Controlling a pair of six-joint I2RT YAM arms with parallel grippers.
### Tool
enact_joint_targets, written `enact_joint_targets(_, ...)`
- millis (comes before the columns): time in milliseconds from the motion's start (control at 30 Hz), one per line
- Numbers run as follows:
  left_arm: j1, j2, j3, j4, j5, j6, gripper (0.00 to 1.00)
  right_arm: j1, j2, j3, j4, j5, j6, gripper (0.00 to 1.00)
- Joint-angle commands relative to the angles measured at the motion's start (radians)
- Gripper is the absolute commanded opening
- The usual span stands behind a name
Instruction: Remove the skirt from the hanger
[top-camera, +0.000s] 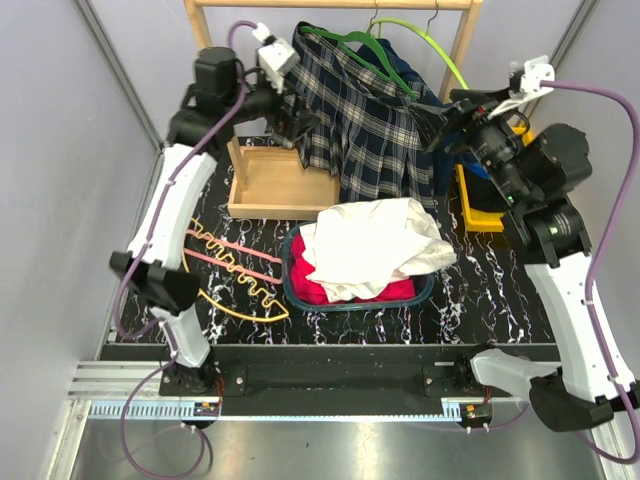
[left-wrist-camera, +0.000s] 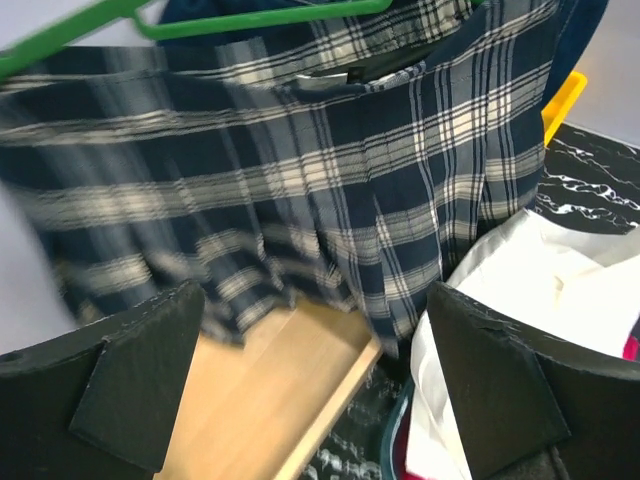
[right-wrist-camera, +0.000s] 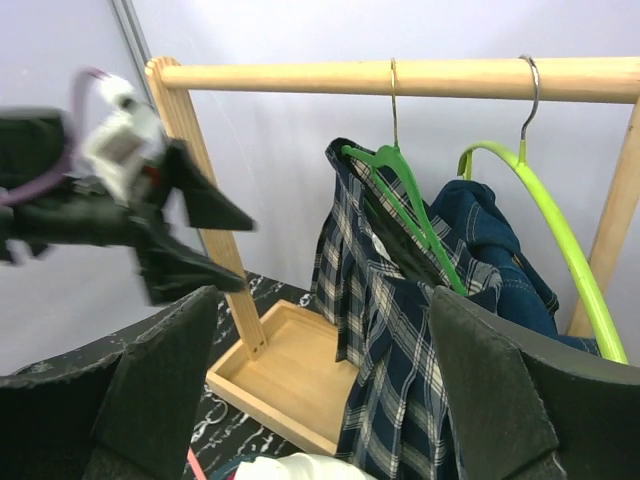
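Observation:
The plaid skirt (top-camera: 365, 125) hangs on the dark green hanger (top-camera: 350, 42), which is hooked on the wooden rail (right-wrist-camera: 400, 75). My left gripper (top-camera: 303, 128) is open at the skirt's left edge with nothing between its fingers. In the left wrist view the skirt (left-wrist-camera: 330, 170) fills the space beyond the left gripper (left-wrist-camera: 315, 300), under the hanger (left-wrist-camera: 250, 18). My right gripper (top-camera: 442, 120) is open to the right of the skirt and holds nothing. The right wrist view shows the skirt (right-wrist-camera: 400, 350) and hanger (right-wrist-camera: 405, 195) beyond the right gripper (right-wrist-camera: 322, 300), with the left gripper (right-wrist-camera: 248, 255) at left.
A lime-green hanger (right-wrist-camera: 540, 210) carries a denim garment (right-wrist-camera: 500, 240) beside the skirt. The rack stands in a wooden tray (top-camera: 270, 190). A teal basket (top-camera: 290, 275) holds white cloth (top-camera: 370, 245) over a red garment (top-camera: 385, 292). Pink and yellow hangers (top-camera: 235, 268) lie left; a yellow bin (top-camera: 478, 212) stands right.

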Motion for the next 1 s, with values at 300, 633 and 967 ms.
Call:
enact_joint_targets(300, -0.042, 0.227, 0.075, 0.768, 0.068, -0.121, 0.99, 0.000, -0.071, -0.029, -0.050, 0.019, 0.084, 0.90)
enact_joint_targets(633, -0.136, 0.231, 0.000, 0.833, 0.092, 0.083, 0.99, 0.000, -0.085, -0.048, -0.058, 0.033, 0.094, 0.89)
enact_joint_targets(967, -0.232, 0.291, 0.118, 0.785, -0.041, -0.146, 0.99, 0.000, -0.152, -0.069, -0.107, 0.063, 0.069, 0.89)
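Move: The near end of the green hanger, which holds the skirt's waistband, is some 22 cm to the left hand's right, about 4 cm ahead and roughly level. The skirt's middle hangs about 8 cm ahead of that hand, 14 cm right and 15 cm lower. The light-green hanger is about 13 cm ahead, 28 cm right and 3 cm higher. From the right hand, that same near end is about 9 cm ahead, 3 cm left and 8 cm below. Rightward by about 14 cm, the left hand sweeps across the skirt towards the green hanger's near end, first pushing out some 8 cm and dipping, then rising and easing back to finish about 3 cm farther out and higher. Its wide-open fingers tip up and swing clockwise, about 30 degrees in all. The right hand, empty and open, draws back and sinks slightly. ##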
